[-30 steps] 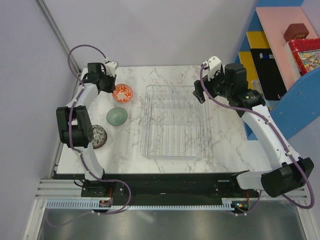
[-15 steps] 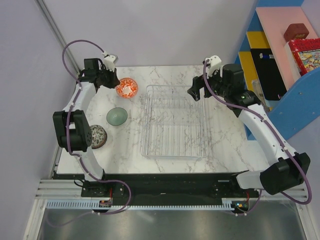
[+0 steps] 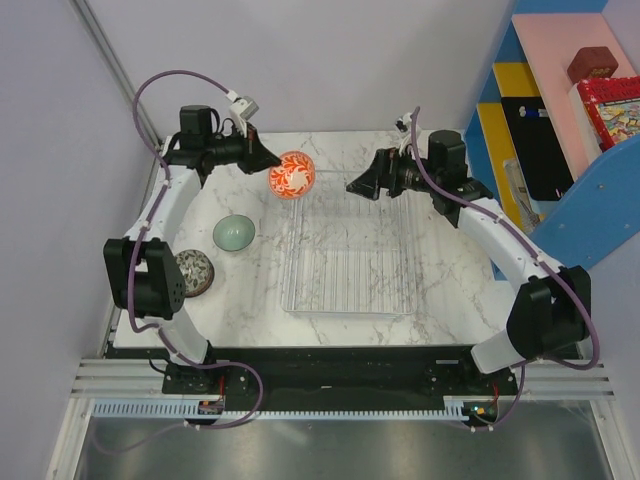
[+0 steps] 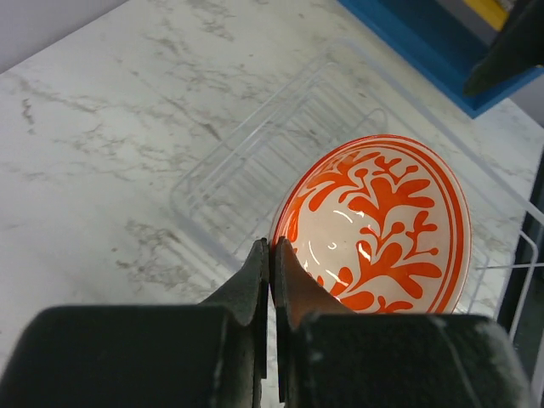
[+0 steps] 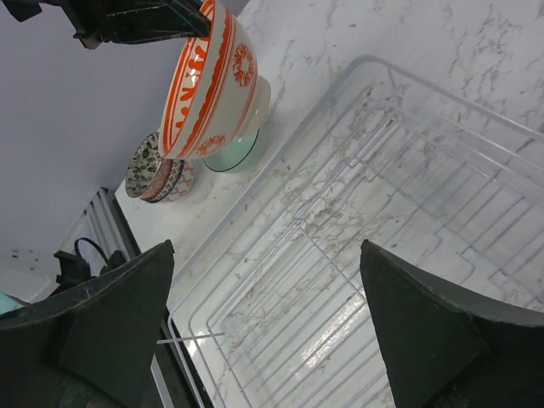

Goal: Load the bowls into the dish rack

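My left gripper [image 3: 268, 160] [image 4: 272, 246] is shut on the rim of the orange-red-and-white bowl [image 3: 292, 175] [image 4: 382, 225] [image 5: 212, 85]. It holds the bowl tipped on its side in the air above the far left corner of the dish rack [image 3: 290, 260] [image 4: 255, 161] [image 5: 340, 255]. No bowl sits in the wire rack. My right gripper [image 3: 355, 187] [image 5: 265, 251] hangs open over the rack's far edge, facing the held bowl with nothing between its fingers. A pale green bowl [image 3: 233, 233] [image 5: 234, 153] and a dark patterned bowl [image 3: 192, 272] [image 5: 157, 170] rest on the table left of the rack.
The marble table [image 3: 450, 290] carries the rack at its middle. A blue and pink shelf unit [image 3: 570, 120] with boxes stands past the table's right edge. A grey wall closes the far and left sides.
The left gripper has lifted the orange bowl off the table and carried it right toward the rack, tipping it on its side. The right arm has swung left over the rack's far edge.
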Controlling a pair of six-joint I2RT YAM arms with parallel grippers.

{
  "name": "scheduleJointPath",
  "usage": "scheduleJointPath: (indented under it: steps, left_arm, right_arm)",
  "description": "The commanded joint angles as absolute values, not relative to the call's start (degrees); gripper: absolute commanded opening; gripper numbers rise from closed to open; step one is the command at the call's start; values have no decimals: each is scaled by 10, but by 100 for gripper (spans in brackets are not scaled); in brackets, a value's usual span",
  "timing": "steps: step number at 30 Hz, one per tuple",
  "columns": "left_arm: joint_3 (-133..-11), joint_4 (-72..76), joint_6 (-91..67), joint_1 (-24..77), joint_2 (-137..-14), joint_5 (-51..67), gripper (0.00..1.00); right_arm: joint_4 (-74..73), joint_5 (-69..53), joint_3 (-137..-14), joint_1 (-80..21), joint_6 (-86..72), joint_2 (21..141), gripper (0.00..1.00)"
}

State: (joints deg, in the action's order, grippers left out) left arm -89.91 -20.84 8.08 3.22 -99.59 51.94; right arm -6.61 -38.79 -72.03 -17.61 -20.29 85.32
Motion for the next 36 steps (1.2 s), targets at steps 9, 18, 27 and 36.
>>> scheduleJointPath:
  steps: [9, 18, 27, 36]
  left_arm:
    - [-925, -158, 11, 99, -989, 626, 2]
    - [-925, -134, 8, 134, -1008, 606, 2]
    - [-908, -130, 33, 159, -998, 571, 2]
    - [-904, -130, 40, 168, -997, 553, 2]
  right_arm:
    - [205, -530, -631, -155, -410, 889, 98]
    - [301, -575, -615, -149, -513, 934, 98]
    - [334, -591, -610, -149, -555, 957, 98]
    - [404, -606, -595, -149, -615, 955, 98]
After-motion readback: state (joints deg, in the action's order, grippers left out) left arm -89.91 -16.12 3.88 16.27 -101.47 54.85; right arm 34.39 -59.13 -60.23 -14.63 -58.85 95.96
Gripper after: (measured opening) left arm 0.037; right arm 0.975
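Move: The left hand, some 20 cm above the marble table, already holds the red-patterned bowl by its rim, the bowl's middle about 5 cm right and 3 back of the hand. It takes the bowl to the right gripper, about 22 cm right and 7 back at like height. The rack's middle lies below that gripper; the green bowl is about 13 left, 6 back of the left hand. From the right hand the red bowl is roughly 17 cm left and 4 ahead. To the right and a little back, the left hand carries the red-patterned bowl about 11 cm over the rack towards the waiting right gripper, quickly then easing, turning some 15 degrees clockwise and keeping its pinch on the rim. The right hand eases about 2 cm left and 2 down to meet the bowl, its wrist rolling and its wide-open fingers swinging to point more squarely left, some 30 degrees in all. ##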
